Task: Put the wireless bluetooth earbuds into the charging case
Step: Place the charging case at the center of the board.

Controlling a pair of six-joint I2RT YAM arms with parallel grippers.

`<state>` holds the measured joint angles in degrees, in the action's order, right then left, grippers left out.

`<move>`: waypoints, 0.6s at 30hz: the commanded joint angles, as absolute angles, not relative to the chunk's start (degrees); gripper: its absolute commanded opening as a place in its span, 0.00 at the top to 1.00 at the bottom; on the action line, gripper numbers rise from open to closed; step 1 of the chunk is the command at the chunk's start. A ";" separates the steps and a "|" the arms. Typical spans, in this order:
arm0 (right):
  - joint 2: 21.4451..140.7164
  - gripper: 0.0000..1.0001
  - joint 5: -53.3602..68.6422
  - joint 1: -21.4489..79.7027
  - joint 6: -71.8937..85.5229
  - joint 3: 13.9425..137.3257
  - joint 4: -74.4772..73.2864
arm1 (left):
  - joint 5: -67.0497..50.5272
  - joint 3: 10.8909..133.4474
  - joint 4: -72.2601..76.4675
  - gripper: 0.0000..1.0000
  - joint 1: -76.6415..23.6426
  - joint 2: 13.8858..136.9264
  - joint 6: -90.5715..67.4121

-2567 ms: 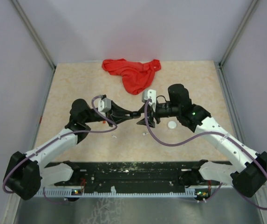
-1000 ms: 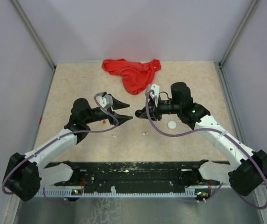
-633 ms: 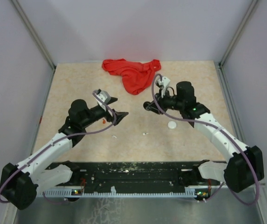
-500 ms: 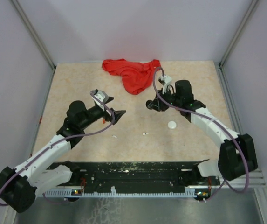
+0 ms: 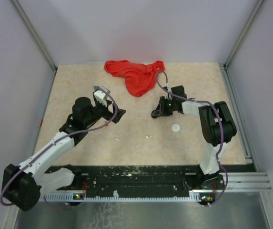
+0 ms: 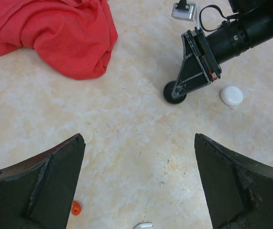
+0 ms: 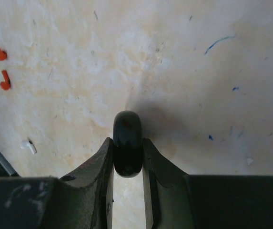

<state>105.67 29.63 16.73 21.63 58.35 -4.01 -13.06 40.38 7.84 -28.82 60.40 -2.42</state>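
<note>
My right gripper [image 7: 127, 160] is shut on a round black charging case [image 7: 127, 145], held on edge low over the table; it also shows in the top view [image 5: 154, 114] and the left wrist view [image 6: 174, 92]. My left gripper [image 6: 138, 186] is open and empty above the table, left of the right gripper [image 5: 119, 114]. Below it lie a red earbud [image 6: 75, 208] and a white earbud [image 6: 144, 225]. The right wrist view shows two red earbuds [image 7: 0, 53] [image 7: 5, 81] and a white one [image 7: 29, 147]. No black earbuds are in view.
A round white case [image 5: 176, 127] lies shut on the table just right of the black case, also in the left wrist view [image 6: 231, 95]. A crumpled red cloth [image 5: 136, 76] lies at the back centre. Small white bits [image 5: 116, 140] [image 5: 148, 137] lie nearer the front.
The two grippers, together at the centre earlier, have drawn apart. The left gripper opened and pulled back left. The right gripper swung right and down, keeping the black case.
</note>
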 commanded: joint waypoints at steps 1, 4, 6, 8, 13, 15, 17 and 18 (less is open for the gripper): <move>107.51 0.88 28.66 15.31 24.86 62.96 -2.79 | -14.88 42.56 6.09 0.00 -28.24 58.96 -4.39; 107.47 0.77 27.79 14.72 25.03 62.93 -4.08 | -16.45 43.36 4.82 0.00 -28.13 57.66 -4.18; 106.92 0.68 26.50 14.47 24.52 62.86 -5.42 | -17.93 44.01 4.18 0.00 -28.08 56.55 -4.39; 105.97 0.61 25.27 14.29 23.77 62.39 -6.47 | -19.66 44.20 4.09 0.00 -27.97 55.35 -4.99; 101.07 0.47 21.70 14.15 21.19 60.69 -9.40 | -21.31 45.92 1.29 0.00 -27.84 53.94 -5.41; 98.25 0.45 20.26 14.13 20.39 59.63 -10.59 | -21.64 47.64 -1.43 0.00 -27.82 53.78 -5.32; 94.36 0.44 19.53 14.14 20.11 57.91 -11.41 | -21.20 47.92 -3.63 0.00 -27.83 52.81 -6.22; 91.96 0.43 19.22 14.15 19.98 57.12 -12.01 | -21.05 47.41 -4.22 0.00 -27.85 52.05 -6.74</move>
<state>101.43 22.28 14.44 22.02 59.11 -9.63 -19.99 45.80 0.78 -28.12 54.37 -4.97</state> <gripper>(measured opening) 0.560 0.997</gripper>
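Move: The charging case is still pinched on edge in the right fingers, low over the board; its resting spot lies about 2 cm ahead, 1 cm to the right and 1 cm below that hand. The white disc is some 8 cm back and 11 cm to the right, and a white earbud about 13 cm back and 4 cm left, both about 2 cm lower. From the empty left hand the charging case lies roughly 6 cm ahead, 17 cm right and 20 cm down. The right fingers keep their pinch on the charging case while the hand carries it level about 2 cm forward and a little right, low at the board. They then open to roughly half and let go, the hand drawing off to the right, about 3 cm in all, and starting to rise. The open left hand lifts some 5 cm and backs away about 3 cm. ##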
